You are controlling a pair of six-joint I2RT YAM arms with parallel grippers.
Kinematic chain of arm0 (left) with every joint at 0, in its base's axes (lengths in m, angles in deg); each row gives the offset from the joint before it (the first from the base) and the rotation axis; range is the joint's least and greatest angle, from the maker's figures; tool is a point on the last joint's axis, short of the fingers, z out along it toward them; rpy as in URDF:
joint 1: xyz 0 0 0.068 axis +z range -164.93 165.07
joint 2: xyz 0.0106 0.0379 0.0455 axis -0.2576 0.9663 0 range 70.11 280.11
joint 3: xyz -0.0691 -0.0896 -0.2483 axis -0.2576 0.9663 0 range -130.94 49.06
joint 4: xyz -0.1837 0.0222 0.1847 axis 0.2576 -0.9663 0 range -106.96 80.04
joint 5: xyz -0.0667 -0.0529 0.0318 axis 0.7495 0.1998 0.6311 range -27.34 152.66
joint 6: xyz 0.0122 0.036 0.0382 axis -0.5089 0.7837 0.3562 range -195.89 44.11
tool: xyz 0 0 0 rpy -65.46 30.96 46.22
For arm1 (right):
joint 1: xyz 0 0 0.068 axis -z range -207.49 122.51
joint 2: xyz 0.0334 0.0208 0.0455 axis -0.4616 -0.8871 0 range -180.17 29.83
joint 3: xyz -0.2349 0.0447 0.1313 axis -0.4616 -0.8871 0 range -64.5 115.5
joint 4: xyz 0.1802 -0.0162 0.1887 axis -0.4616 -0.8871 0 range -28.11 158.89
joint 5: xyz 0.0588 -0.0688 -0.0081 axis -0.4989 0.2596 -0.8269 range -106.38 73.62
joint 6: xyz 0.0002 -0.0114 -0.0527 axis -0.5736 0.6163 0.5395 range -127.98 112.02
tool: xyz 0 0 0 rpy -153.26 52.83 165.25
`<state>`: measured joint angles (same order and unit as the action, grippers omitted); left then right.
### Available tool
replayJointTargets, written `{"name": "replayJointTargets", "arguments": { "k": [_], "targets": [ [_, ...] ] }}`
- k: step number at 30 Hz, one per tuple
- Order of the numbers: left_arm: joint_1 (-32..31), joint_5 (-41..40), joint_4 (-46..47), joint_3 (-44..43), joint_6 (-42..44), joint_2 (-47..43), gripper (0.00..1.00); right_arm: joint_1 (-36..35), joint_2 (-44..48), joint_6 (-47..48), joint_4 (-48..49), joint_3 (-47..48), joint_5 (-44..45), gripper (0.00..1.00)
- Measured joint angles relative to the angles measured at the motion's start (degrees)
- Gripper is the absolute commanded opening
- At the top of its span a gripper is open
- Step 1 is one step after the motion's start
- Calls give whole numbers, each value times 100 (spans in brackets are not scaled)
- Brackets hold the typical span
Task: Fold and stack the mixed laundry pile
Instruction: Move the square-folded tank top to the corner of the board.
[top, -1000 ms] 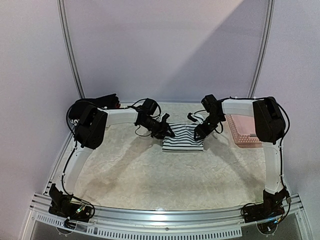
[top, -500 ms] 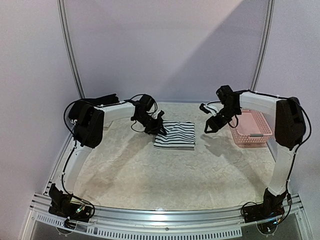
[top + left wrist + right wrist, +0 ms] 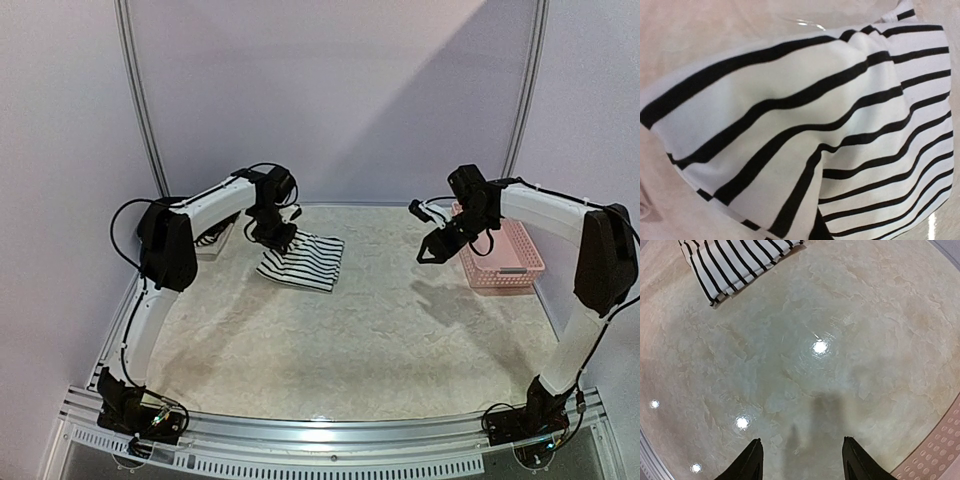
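Note:
The folded black-and-white striped tank top (image 3: 302, 262) lies on the table at the back left, turned at an angle. My left gripper (image 3: 272, 240) is shut on its far left corner. In the left wrist view the striped cloth (image 3: 790, 125) fills the frame from close up and hides the fingers. My right gripper (image 3: 428, 252) hangs open and empty above the bare table, right of centre. Its wrist view shows both dark fingertips (image 3: 754, 460) wide apart over bare table, with the striped tank top (image 3: 735, 262) at the top left.
A pink perforated basket (image 3: 505, 262) stands at the back right, just right of the right gripper; its rim (image 3: 935, 455) shows at the lower right of the right wrist view. A small patch of striped cloth (image 3: 211, 238) shows behind the left arm at the far left.
The left gripper has closed on the striped top and dragged it left and back, turning it. The right gripper has let go, lifted and swung right toward the basket.

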<state>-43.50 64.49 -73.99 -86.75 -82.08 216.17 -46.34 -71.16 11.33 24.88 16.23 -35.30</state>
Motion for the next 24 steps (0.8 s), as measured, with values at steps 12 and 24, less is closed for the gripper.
{"name": "replayJointTargets", "arguments": {
  "k": [12,24],
  "targets": [
    [424,-1620,-599,-452,647,-557,0,0,0,24,57,-90,-109,54],
    [529,-2479,-743,-1209,1161,-557,0,0,-13,26,74,-105,-127,54]
  ]
}}
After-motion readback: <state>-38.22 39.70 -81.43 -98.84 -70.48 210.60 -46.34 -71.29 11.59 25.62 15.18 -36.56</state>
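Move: In the far left corner of the table, the laundry stack on its white board has its middle about 18 cm to the left of the left hand and 6 cm farther out, near its height. The board's near right corner lies some 14 cm to the hand's left and 1 cm ahead, 3 cm lower. The held tank top's middle is about 5 cm right and 4 cm back. From the right hand the stack lies roughly 43 cm left, 16 cm ahead, 10 cm below. Keeping its pinch on the far left corner of the striped tank top, the left hand rises about 12 cm while carrying it some 11 cm left and half as far forward, towards the stack. The leftward travel slows as the climb goes on, and the wrist tilts nearly 30 degrees, swinging the fingertips out left and forward. ##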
